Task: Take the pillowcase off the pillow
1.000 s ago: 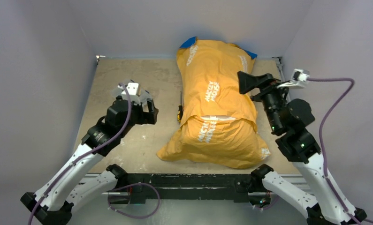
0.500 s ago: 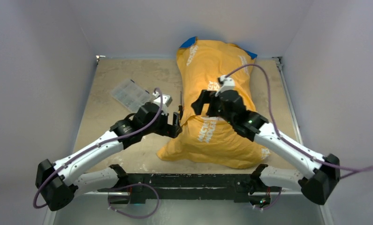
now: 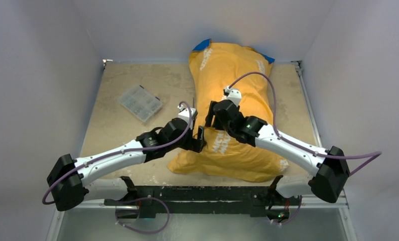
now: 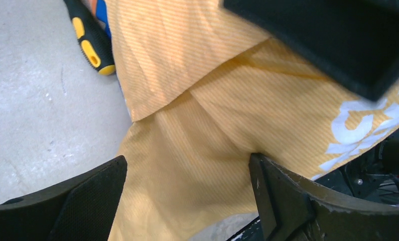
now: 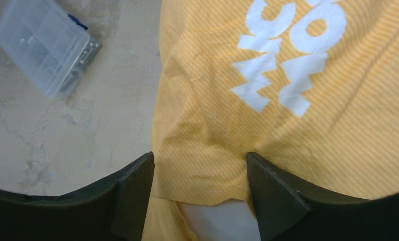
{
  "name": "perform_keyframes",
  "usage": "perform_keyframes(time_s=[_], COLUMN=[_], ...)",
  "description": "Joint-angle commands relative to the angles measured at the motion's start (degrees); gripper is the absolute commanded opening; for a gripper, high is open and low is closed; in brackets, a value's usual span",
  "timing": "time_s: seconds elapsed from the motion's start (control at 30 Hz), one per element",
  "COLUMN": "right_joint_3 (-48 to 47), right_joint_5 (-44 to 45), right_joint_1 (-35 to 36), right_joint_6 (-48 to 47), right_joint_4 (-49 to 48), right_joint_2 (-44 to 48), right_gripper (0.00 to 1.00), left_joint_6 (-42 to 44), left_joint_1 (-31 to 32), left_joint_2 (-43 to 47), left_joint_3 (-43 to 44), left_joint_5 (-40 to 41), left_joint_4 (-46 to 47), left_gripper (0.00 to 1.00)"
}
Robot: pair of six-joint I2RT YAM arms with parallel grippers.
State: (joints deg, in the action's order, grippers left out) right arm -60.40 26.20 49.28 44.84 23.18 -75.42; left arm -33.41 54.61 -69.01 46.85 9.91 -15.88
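Observation:
The orange-yellow pillowcase point(image 3: 235, 85) with white lettering lies lengthwise mid-table, blue showing at its far corners. It covers the pillow point(image 5: 218, 222), of which only a white patch shows under the hem of the overlapping flap in the right wrist view. My right gripper point(image 3: 212, 118) point(image 5: 200, 173) is open, its fingertips pressed down astride that hem. My left gripper point(image 3: 200, 140) point(image 4: 187, 175) is open too, straddling a fold of the pillowcase point(image 4: 187, 150) at its left side, just below the flap. The right gripper's black finger point(image 4: 338, 40) shows at the top of the left wrist view.
A clear plastic compartment box point(image 3: 140, 102) point(image 5: 44, 47) lies on the table to the left. A black-and-yellow screwdriver point(image 4: 89, 42) lies against the pillowcase's left edge. Grey walls close in the table point(image 3: 117, 80) on three sides.
Both arms have swung in from the sides and come down on the pillowcase's overlap. The left arm's move uncovered the plastic box. The right jaws have narrowed a little.

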Motion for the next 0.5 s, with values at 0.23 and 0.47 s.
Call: perform_keyframes(time_s=[0.23, 0.47], right_joint_3=[-6.62, -10.66], right_joint_5=[3.01, 4.71], right_joint_1=[0.03, 0.03], right_joint_6=[-3.83, -3.83], right_joint_4=[-4.8, -2.17], right_joint_2=[-3.18, -4.16], right_gripper=[0.0, 0.0], left_joint_6=[-4.01, -1.54], left_joint_1=[0.59, 0.59], left_joint_2=[8.07, 9.18], left_joint_3=[-5.68, -3.3], left_joint_5=[4.12, 8.48], left_joint_4=[-0.25, -0.92], left_gripper=[0.91, 0.91])
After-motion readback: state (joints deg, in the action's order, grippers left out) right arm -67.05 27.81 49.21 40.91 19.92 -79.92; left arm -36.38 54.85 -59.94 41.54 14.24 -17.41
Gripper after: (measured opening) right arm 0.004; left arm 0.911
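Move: The upper pillowcase flap's hem, near its left end, lies at the right fingertips, about 1 cm back and 2 cm below the hand point. From that hand, the screwdriver handle is roughly 8 cm left and level with it, 8 cm lower; the middle white print is some 11 cm ahead, 8 cm right and 2 cm lower. That hem spot lies about 8 cm ahead of the left hand and 4 cm right, near its height. At the flap's hem the right fingers, already starting to close, shut fully as the hand eases slightly forward and down. The right hand then rises and pushes forward and left, ending about 5 cm away, up over the flap, with no cloth plainly seen in its grip. The left hand, still wide open, slides some 3 cm left over the lower cloth. ##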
